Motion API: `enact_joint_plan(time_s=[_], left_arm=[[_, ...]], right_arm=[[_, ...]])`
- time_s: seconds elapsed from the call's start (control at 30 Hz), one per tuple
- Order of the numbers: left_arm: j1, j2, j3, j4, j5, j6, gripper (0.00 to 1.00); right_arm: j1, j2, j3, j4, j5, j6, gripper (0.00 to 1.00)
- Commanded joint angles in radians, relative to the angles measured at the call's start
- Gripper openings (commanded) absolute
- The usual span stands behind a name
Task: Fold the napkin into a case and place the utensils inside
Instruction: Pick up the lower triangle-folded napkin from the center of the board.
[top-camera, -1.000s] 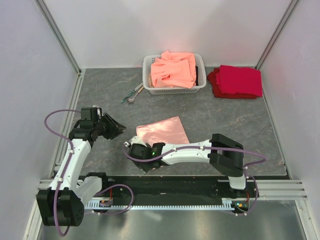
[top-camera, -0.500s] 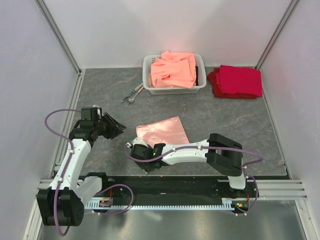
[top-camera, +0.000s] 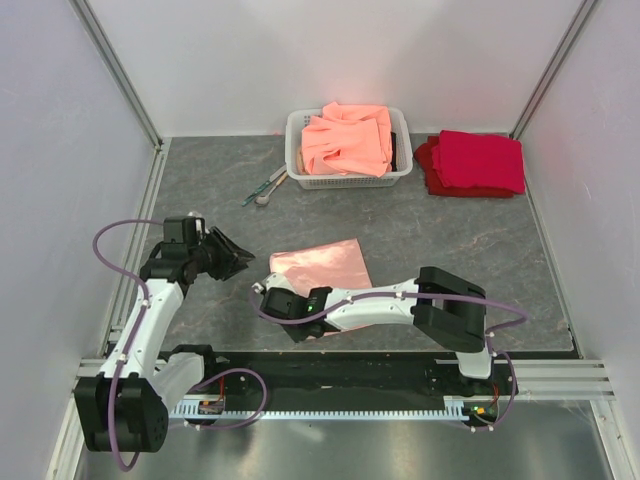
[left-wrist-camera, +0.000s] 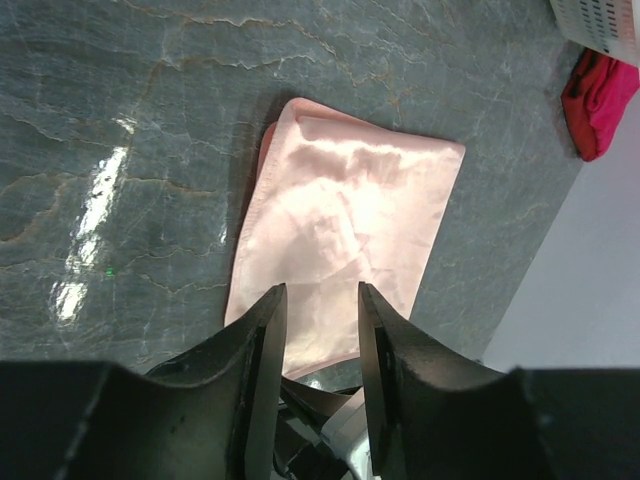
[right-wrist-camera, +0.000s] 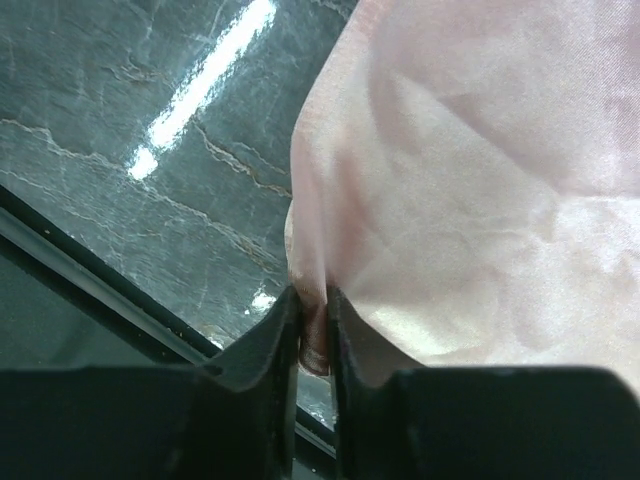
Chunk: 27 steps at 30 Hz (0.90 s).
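The pale-pink napkin (top-camera: 320, 266) lies folded to a rectangle on the dark table, mid-front. My right gripper (top-camera: 273, 293) is at its near-left corner, and the right wrist view shows the jaws (right-wrist-camera: 313, 310) shut on a pinched fold of the napkin (right-wrist-camera: 470, 180) edge. My left gripper (top-camera: 241, 262) hovers just left of the cloth, open, nothing between its fingers. In the left wrist view the napkin (left-wrist-camera: 345, 230) lies beyond the open left gripper (left-wrist-camera: 322, 300). The utensils (top-camera: 266, 186) lie at the back, left of the basket.
A white basket (top-camera: 296, 130) heaped with orange-salmon cloths (top-camera: 348, 140) stands at the back centre. Deep red folded cloths (top-camera: 475, 162) lie to its right. Walls close in the table on three sides.
My right gripper has closed on the napkin's near-left corner, and the cloth's near edge has lifted and shifted slightly to the left. The left arm has barely moved.
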Motion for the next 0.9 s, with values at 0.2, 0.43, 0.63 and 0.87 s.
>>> enact_joint_plan(time_s=[0.2, 0.43, 0.63, 0.87], left_arm=[[0.006, 0.065, -0.051, 0.150, 0.164, 0.056, 0.60], [0.001, 0.165, -0.071, 0.245, 0.198, 0.012, 0.66], [-0.084, 0.257, -0.071, 0.337, 0.156, -0.044, 0.67], [-0.124, 0.329, -0.071, 0.383, 0.078, -0.071, 0.66]], right_arm=[[-0.105, -0.133, -0.151, 0.176, -0.176, 0.071, 0.00], [-0.177, -0.318, -0.336, 0.351, -0.320, 0.156, 0.00], [-0.230, -0.453, -0.465, 0.465, -0.376, 0.225, 0.00], [-0.287, -0.555, -0.559, 0.544, -0.419, 0.283, 0.00]])
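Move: Between the right fingers, which are still closing, lies the near left corner of the folded napkin; the napkin's middle is about 10 cm ahead of that hand and 5 cm to its right. The left hand hangs some 12 cm above the board, with the napkin's middle about 16 cm to its right and 3 cm back, and its far left corner 3 cm ahead and 5 cm right. The utensils lie 20 cm ahead of the left hand and 4 cm to its right. Shutting fully on the near left corner, the right hand pinches the napkin, first shifts a couple of centimetres to the right and forward while low, then lifts it about 7 cm, rolling some 30 degrees so the fingers point flatter to the left. The left hand opens wider and comes down and right, about 5 cm each, towards the napkin, touching nothing yet. ##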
